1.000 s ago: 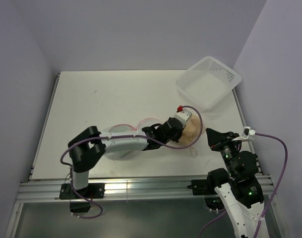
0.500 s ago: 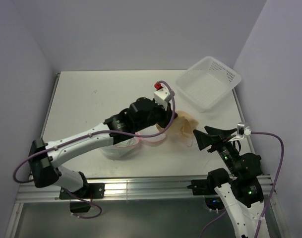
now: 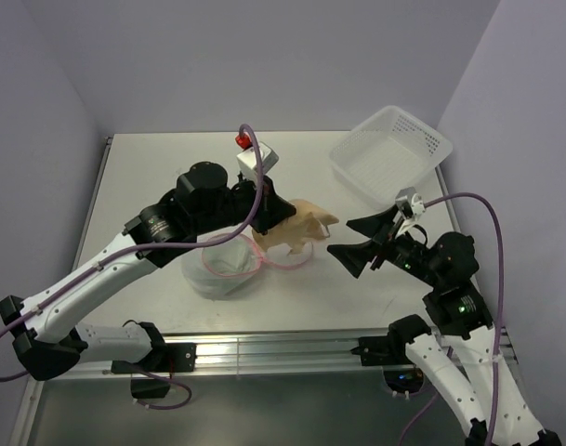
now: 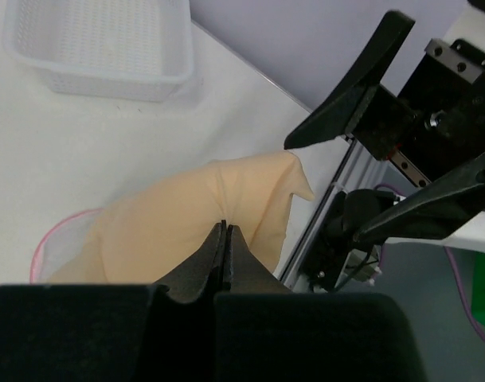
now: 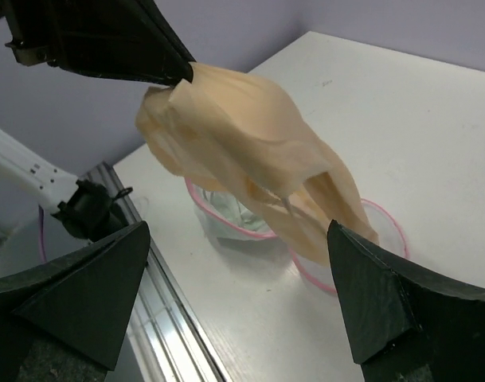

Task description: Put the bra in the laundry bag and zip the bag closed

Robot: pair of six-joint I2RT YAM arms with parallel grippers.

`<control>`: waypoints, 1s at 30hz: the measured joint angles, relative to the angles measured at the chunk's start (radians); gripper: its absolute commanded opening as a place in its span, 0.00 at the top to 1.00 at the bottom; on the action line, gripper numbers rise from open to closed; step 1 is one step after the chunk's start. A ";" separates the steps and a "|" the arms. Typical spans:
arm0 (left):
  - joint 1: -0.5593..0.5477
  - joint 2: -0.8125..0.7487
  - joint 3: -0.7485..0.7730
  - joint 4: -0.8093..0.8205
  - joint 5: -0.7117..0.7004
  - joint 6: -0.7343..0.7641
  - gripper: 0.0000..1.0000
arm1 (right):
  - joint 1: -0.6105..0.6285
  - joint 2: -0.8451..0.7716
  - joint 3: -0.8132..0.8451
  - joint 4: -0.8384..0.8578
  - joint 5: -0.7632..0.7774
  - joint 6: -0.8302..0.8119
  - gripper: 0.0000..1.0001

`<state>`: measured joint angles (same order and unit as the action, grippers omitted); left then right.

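The beige bra (image 3: 299,228) hangs in the air from my left gripper (image 3: 267,220), which is shut on its upper edge. It dangles over the open laundry bag (image 3: 217,275), a white mesh pouch with a pink rim, and its lower end reaches the bag's open lid ring (image 3: 288,258). The left wrist view shows the closed fingertips (image 4: 226,231) pinching the bra (image 4: 186,231). My right gripper (image 3: 341,238) is open, just right of the bra and not touching it. In the right wrist view the bra (image 5: 242,143) hangs above the bag (image 5: 226,216).
A white perforated plastic basket (image 3: 390,153) stands at the back right corner, tilted against the wall. The metal rail of the table's near edge (image 3: 264,351) runs below the bag.
My left arm has lifted the bra and carried it left, from beside the right arm to over the bag. The right gripper has opened wide and swung up and left toward the bra.
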<state>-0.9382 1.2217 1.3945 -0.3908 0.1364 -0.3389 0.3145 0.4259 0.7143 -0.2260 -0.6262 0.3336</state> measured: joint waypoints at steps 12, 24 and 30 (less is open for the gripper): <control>0.031 -0.036 0.035 -0.144 0.106 -0.026 1.00 | 0.149 0.214 0.167 -0.005 -0.014 -0.236 0.00; 0.041 -0.037 0.035 -0.154 0.155 -0.052 1.00 | 0.329 0.366 0.202 -0.020 0.029 -0.356 0.44; 0.041 -0.037 0.055 -0.168 0.154 -0.067 0.88 | 0.329 0.388 0.201 0.019 0.065 -0.346 0.92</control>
<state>-0.8970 1.1851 1.4498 -0.5587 0.2905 -0.4057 0.6437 0.8139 0.9157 -0.2066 -0.5613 -0.0120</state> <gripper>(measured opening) 0.018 0.190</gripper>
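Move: The tan bra hangs from the shut left fingers, its middle about 3 cm back, 3 cm to the right and 4 cm below them. From the open right gripper it is about 12 cm to the left, 3 cm ahead and near its height. The laundry bag lies on the table some 31 cm left, 5 cm ahead and 22 cm below the right hand; the bag's open lid is about 14 cm left, 8 cm ahead and 24 cm below it. Bring the open right gripper about 8 cm left to the bra's free end, rising slightly before sinking back, and turn it some 15 degrees counter-clockwise while rolling its left side down. Then close the fingers to pinch the fabric. Keep the left grip shut, easing that hand back about 3 cm and a little left. ##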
